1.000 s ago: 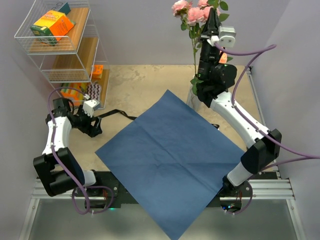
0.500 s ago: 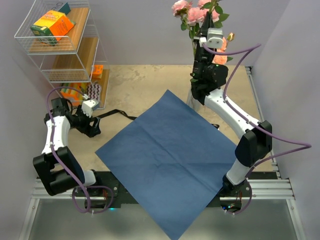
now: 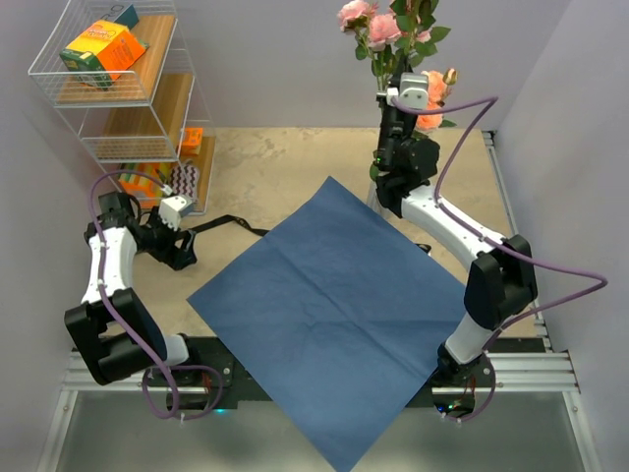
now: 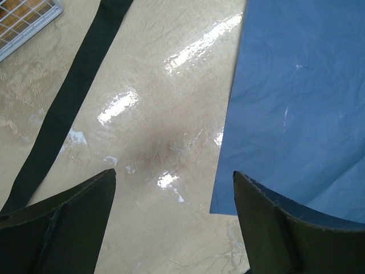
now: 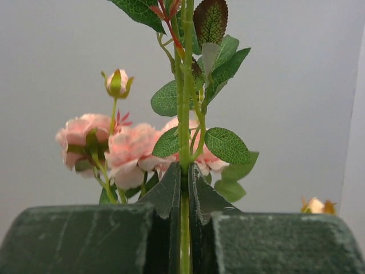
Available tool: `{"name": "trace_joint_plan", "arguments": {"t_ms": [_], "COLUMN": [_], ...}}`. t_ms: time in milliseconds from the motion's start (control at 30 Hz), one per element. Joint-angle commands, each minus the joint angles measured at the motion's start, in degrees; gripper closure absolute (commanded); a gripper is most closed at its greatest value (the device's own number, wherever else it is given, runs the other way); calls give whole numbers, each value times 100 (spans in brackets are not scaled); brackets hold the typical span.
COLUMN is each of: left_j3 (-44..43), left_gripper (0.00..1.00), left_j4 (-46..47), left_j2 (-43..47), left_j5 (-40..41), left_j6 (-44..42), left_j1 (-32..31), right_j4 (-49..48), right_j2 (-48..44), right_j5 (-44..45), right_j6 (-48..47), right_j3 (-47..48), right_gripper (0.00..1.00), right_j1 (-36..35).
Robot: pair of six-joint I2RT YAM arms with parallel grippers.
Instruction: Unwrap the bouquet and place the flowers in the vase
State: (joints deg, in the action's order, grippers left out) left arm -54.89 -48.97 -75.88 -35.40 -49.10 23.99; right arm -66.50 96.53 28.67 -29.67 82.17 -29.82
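Observation:
My right gripper (image 3: 401,61) points upward at the back right and is shut on one thin green stem (image 5: 184,194) of the flowers (image 3: 378,25). Pink roses (image 5: 131,151), a small bud (image 5: 117,83) and green leaves rise above its fingers. The bouquet's blue paper (image 3: 334,315) lies spread flat on the table, and its black ribbon (image 3: 231,224) lies loose to the left. The vase is hidden behind the right arm. My left gripper (image 3: 182,246) hangs open low over bare table, between the ribbon (image 4: 68,103) and the paper's corner (image 4: 302,97).
A wire shelf rack (image 3: 118,88) stands at the back left with an orange and green box (image 3: 103,44) on top and packets (image 3: 187,143) lower down. Grey walls close in the back and both sides.
The right arm has swung left and a little lower with the stem in its grip, but the pink roses have hardly moved. The left arm has stayed put.

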Motion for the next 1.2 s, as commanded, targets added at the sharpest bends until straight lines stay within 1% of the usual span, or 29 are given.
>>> {"name": "trace_joint_plan", "arguments": {"t_ms": [0, 33, 100, 133, 167, 233, 267, 300, 333, 400, 500, 533, 600, 700, 800, 833, 867, 900, 967, 1000, 1033, 1067, 1100, 1167], "left_j3": [-241, -259, -285, -302, -311, -329, -338, -329, -338, -338, -338, -338, -346, -338, -329, -320, -303, -311, -346, -364, -373, -364, -355, -347], "left_gripper": [12, 12, 12, 12, 12, 12, 12, 12, 12, 12, 12, 12, 12, 12, 12, 12, 12, 12, 12, 12, 12, 11, 11, 11], "left_j4": [-104, -113, -139, -156, -174, -192, -227, -236, -244, -288, -315, -332, -376, -447, -508, -500, -508, -500, -552, -570, -605, -605, -614, -605], "left_j2": [108, 99, 108, 108, 117, 134, 143, 152, 169, 213, 284, 301, 345, 407, 477, 512, 530, 530, 556, 574, 609, 635, 670, 750], "left_j5": [-160, -169, -178, -213, -213, -266, -275, -283, -301, -319, -310, -327, -345, -441, -494, -512, -521, -530, -538, -547, -547, -556, -547, -547], "left_j6": [-143, -144, -161, -161, -161, -161, -170, -170, -170, -187, -205, -205, -214, -214, -205, -188, -179, -144, -117, -100, -100, -91, -82, -56], "left_j1": [80, 88, 89, 89, 89, 97, 97, 97, 97, 97, 89, 97, 89, 97, 97, 97, 97, 97, 89, 97, 97, 97, 89, 97], "right_j4": [-223, -136, 13, 136, 189, 522, 654, 760, 840, 919, 1183, 1418, 1735, 2805, 3466, 3999, 4292, 5034, 5768, 6241, 6446, 6761, 7687, 8536], "right_j2": [-459, -538, -626, -705, -758, -855, -951, -995, -1057, -1259, -1540, -1610, -1839, -2041, -2357, -2436, -2516, -2534, -2508, -2516, -2647, -2666, -2640, -2613], "right_j5": [254, 227, 201, 192, 192, 166, 166, 174, 183, 210, 210, 218, 227, 533, 719, 754, 685, 684, 1043, 1201, 1246, 1186, 1220, 1360], "right_j6": [452, 514, 707, 769, 848, 998, 1068, 1173, 1235, 1358, 1551, 1604, 1806, 2000, 2280, 2421, 2544, 2702, 2826, 2887, 2923, 3262, 3440, 3992], "right_j3": [-289, -333, -429, -456, -491, -553, -588, -623, -676, -843, -1019, -1045, -1080, -966, -957, -940, -861, -756, -354, -281, -254, -80, 113, 552], "right_gripper": [99, 97, 89, 84, 64, 40, 21, 16, 13, 9, 7, 7, 1, 1, 1, 1, 1, 1, 1, 1, 1, 1, 1, 1], "right_j1": [20, 20, 12, 20, 20, 12, 3, 3, -6, -23, -67, -94, -155, -339, -568, -594, -664, -726, -954, -1016, -1043, -1043, -1052, -1052]}}
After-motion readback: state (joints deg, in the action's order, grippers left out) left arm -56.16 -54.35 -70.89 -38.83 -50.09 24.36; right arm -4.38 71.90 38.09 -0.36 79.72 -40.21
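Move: My right hand is high over the vase, gripping the stem of the last, white-rose flower. The vase's middle is almost directly below, some 40 cm down and a couple of centimetres back. The pink roses are about 7 cm ahead, 4 cm left and 5 cm up; the orange ones sit some 6 cm right, 2 cm ahead and 7 cm lower. From my empty left hand the vase is about 46 cm right and 15 cm ahead, at roughly its height. I lower the stem a last 2 cm over the vase, then spread my right fingers wide to let go of it. With them open I back off towards my base about 9 cm, rising briefly before sinking, while the hand tips down some 35 degrees towards level and swings a little counter-clockwise. My empty left hand lifts slightly, some 3 cm. ##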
